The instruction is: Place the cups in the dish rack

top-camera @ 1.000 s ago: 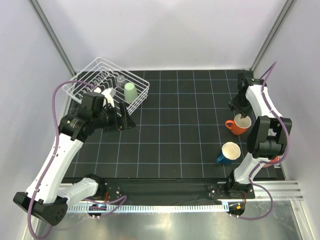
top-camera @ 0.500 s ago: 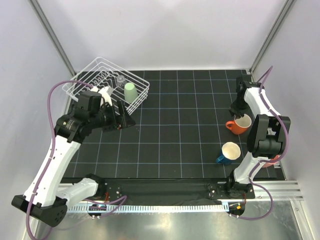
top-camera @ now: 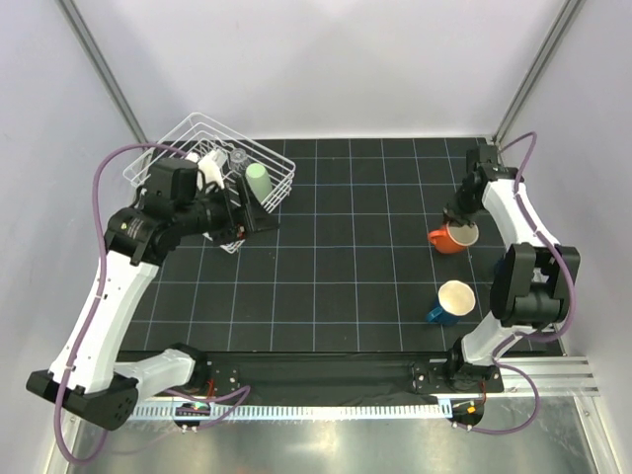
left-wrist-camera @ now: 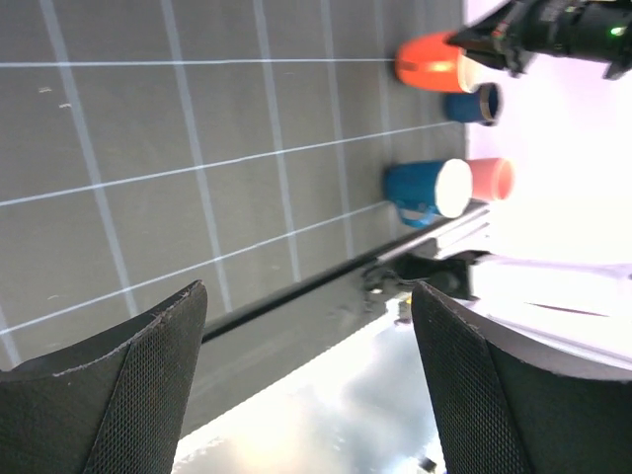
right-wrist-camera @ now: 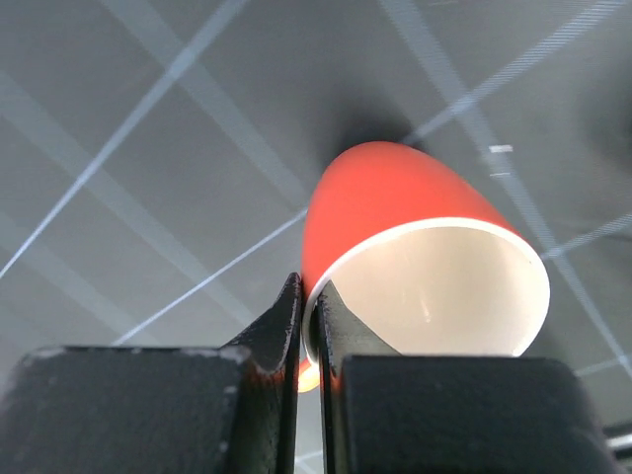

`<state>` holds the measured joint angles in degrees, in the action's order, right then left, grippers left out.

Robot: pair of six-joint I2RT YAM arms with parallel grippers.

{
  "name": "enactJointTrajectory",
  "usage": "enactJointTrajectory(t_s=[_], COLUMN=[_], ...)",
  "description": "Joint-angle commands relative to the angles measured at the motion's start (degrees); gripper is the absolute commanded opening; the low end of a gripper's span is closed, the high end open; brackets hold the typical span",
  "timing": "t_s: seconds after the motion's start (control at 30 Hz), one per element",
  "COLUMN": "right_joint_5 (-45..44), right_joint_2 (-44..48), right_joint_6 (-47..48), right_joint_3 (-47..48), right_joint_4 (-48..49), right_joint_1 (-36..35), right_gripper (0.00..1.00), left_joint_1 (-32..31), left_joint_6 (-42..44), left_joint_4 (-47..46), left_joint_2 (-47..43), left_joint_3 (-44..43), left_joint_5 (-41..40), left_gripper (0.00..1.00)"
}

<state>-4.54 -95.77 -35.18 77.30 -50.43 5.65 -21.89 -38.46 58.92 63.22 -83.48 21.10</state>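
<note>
The orange cup [top-camera: 446, 240] is pinched at its rim by my right gripper [top-camera: 460, 219], one finger inside and one outside; it hangs tilted over the mat at the right. In the right wrist view the shut gripper [right-wrist-camera: 308, 292] holds the orange cup [right-wrist-camera: 380, 202] with its cream inside showing. The dark blue mug [top-camera: 450, 302] stands nearer the front. The white dish rack [top-camera: 163, 150] sits at the back left and holds a pale green cup [top-camera: 257, 181] and a clear glass [top-camera: 237, 157]. My left gripper [top-camera: 253, 213] hovers open and holding nothing beside the rack's right edge. A pink cup [left-wrist-camera: 491, 179] shows beyond the blue mug [left-wrist-camera: 423, 190].
The black gridded mat [top-camera: 346, 257] covers the table. A metal rail [top-camera: 553, 373] runs along the near edge by the arm bases. White walls and slanted frame posts [top-camera: 104, 79] close in the back and sides.
My right gripper has shut on the orange cup's rim and drawn it a little to the left, tilted. The left arm has risen and swung toward the rack, still open.
</note>
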Motion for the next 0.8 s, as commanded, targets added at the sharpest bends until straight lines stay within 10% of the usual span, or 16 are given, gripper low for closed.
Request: enactJointTrajectory(t_s=[0.0,0.17,0.43,0.77], right_joint_5=[9.79,18.14,43.36,40.41], right_joint_2=[7.60,11.55,21.05,26.33], right_joint_6=[3.27,5.38,-11.90,-30.56], right_joint_3=[5.22,11.12,-0.62,-11.90], right_joint_4=[4.64,7.09,42.65,76.09], right_joint_1=[-3.79,-11.70,-20.58,-28.84], right_gripper=[0.04,0.04,0.04,0.04], left_joint_1=[-0.08,-0.08,-0.35,-4.56], left_joint_6=[-3.90,-14.33,-32.46,-39.05], left_joint_4=[-4.05,-15.92,-42.37,-50.80], left_joint_2=[2.43,3.92,4.45,5.60], left_joint_3=[-3.61,-0.73,8.77,10.44], left_joint_5=[7.01,15.80,23.46,21.08], left_gripper=[0.82,0.84,0.86,0.86])
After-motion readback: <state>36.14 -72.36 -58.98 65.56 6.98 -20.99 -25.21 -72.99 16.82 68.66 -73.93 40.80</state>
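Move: The orange cup, already pinched at its rim by the right fingers, has its middle about 4 cm below and 2 cm back of the right hand. The waiting left gripper is roughly 46 cm left, 13 cm back and 21 cm above the right hand; the blue mug is some 17 cm straight back. From the left hand, the orange cup lies about 12 cm ahead, 46 cm right and 26 cm below, while the green cup in the rack is 26 cm ahead, 3 cm left and 22 cm lower. Keeping its pinch on the orange cup's rim, the right hand sweeps about 29 cm left and 27 cm up towards the left gripper, turning nearly 90 degrees from fingers down to fingers left, cup base leading. The left hand, fingers staying wide open, comes some 9 cm right and 7 cm up to meet it, rolling its fingers up about 35 degrees. ##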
